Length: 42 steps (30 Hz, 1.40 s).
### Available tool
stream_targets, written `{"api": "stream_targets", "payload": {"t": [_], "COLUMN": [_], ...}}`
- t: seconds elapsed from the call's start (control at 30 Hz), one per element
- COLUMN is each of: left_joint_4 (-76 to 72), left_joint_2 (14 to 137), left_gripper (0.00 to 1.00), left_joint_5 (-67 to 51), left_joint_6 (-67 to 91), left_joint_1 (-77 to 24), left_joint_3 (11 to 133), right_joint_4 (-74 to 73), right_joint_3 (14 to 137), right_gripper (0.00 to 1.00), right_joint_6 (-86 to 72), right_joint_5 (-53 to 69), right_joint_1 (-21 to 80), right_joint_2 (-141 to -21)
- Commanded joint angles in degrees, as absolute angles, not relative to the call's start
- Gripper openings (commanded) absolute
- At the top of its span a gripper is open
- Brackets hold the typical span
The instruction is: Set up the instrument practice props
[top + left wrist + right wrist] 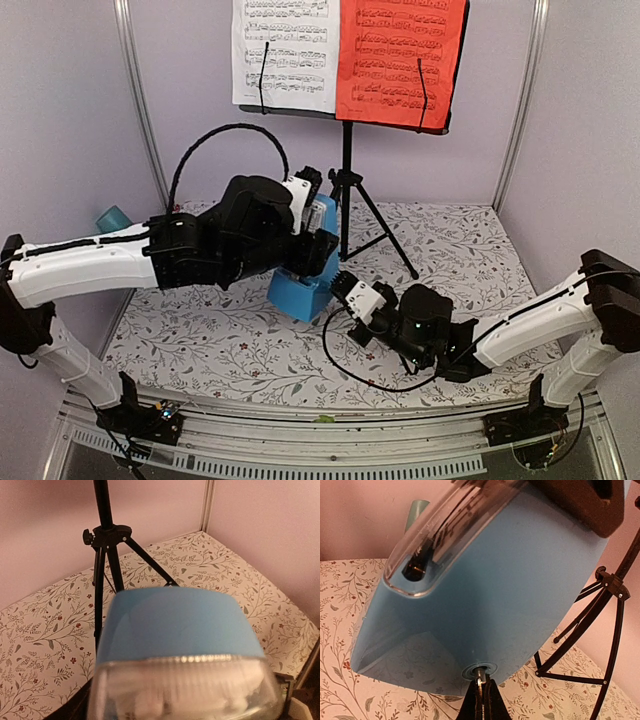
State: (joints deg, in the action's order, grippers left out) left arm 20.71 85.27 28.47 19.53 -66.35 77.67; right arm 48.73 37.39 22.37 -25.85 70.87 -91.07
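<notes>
The blue pyramid metronome (300, 290) is held tilted above the floral table in front of the black tripod music stand (347, 170). The white sheet (285, 50) and the red sheet (400, 55) rest side by side on the stand's desk. My left gripper (315, 238) is shut on the metronome's upper part; the blue body and clear front cover fill the left wrist view (177, 625). My right gripper (482, 695) is shut on the small metal winding key (479, 672) in the metronome's side (520, 590). The key is hidden in the top view (340, 287).
A teal cylinder cup (115, 218) stands at the far left by the wall, partly behind my left arm, and shows in the right wrist view (416, 512). The tripod legs (107, 535) (615, 590) spread just behind the metronome. Walls close in the table on three sides.
</notes>
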Motion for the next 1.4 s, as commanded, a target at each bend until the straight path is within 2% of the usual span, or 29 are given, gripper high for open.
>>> {"api": "stream_targets", "payload": {"t": [0.0, 0.23, 0.37, 0.7, 0.9, 1.37], "left_joint_4": [-4.6, -28.08, -39.42, -46.66, -46.3, -54.18], "left_joint_2": [79.36, 75.44, 75.26, 75.26, 76.13, 87.34], "left_gripper": [0.0, 0.0, 0.0, 0.0, 0.0, 0.0], "left_joint_5": [23.97, 20.39, 18.47, 15.44, 16.61, 17.16], "left_joint_6": [14.66, 6.47, 4.22, 3.98, 7.57, 12.28], "left_joint_1": [-67.49, -67.88, -68.33, -68.59, -68.59, -68.55], "left_joint_3": [68.94, 56.19, 51.72, 46.36, 42.21, 32.35], "right_joint_4": [41.82, 30.9, 25.87, 16.74, 17.51, 39.09], "right_joint_3": [43.71, 48.65, 50.93, 53.78, 51.32, 41.7], "right_gripper": [0.0, 0.0, 0.0, 0.0, 0.0, 0.0], "right_joint_6": [5.56, -17.98, -29.72, -31.89, -21.56, 4.4], "right_joint_5": [-18.77, -9.43, -9.64, -15.19, -20.97, -24.88], "right_joint_1": [70.81, 68.07, 67.02, 64.11, 64.06, 64.07], "right_joint_2": [-84.63, -79.59, -77.27, -76.39, -80.11, -92.52]}}
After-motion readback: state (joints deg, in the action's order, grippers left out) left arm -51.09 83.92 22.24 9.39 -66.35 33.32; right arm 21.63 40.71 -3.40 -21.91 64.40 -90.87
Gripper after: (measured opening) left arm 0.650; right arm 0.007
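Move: The left hand still grips the tilted metronome, whose middle lies about 5 cm below it and 2 cm to its right. The right fingers are already closed on the metronome's winding key. The table spot lies some 29 cm below the left hand, 1 cm ahead and 2 cm right, and from the right hand 19 cm below, 6 cm ahead and 5 cm left. The stand's pole base is about 40 cm ahead of the left hand and 8 cm right. Both hands lift 5–7 cm, counter-twisting metronome and pinched key, then lower both about 13 cm towards the table. ##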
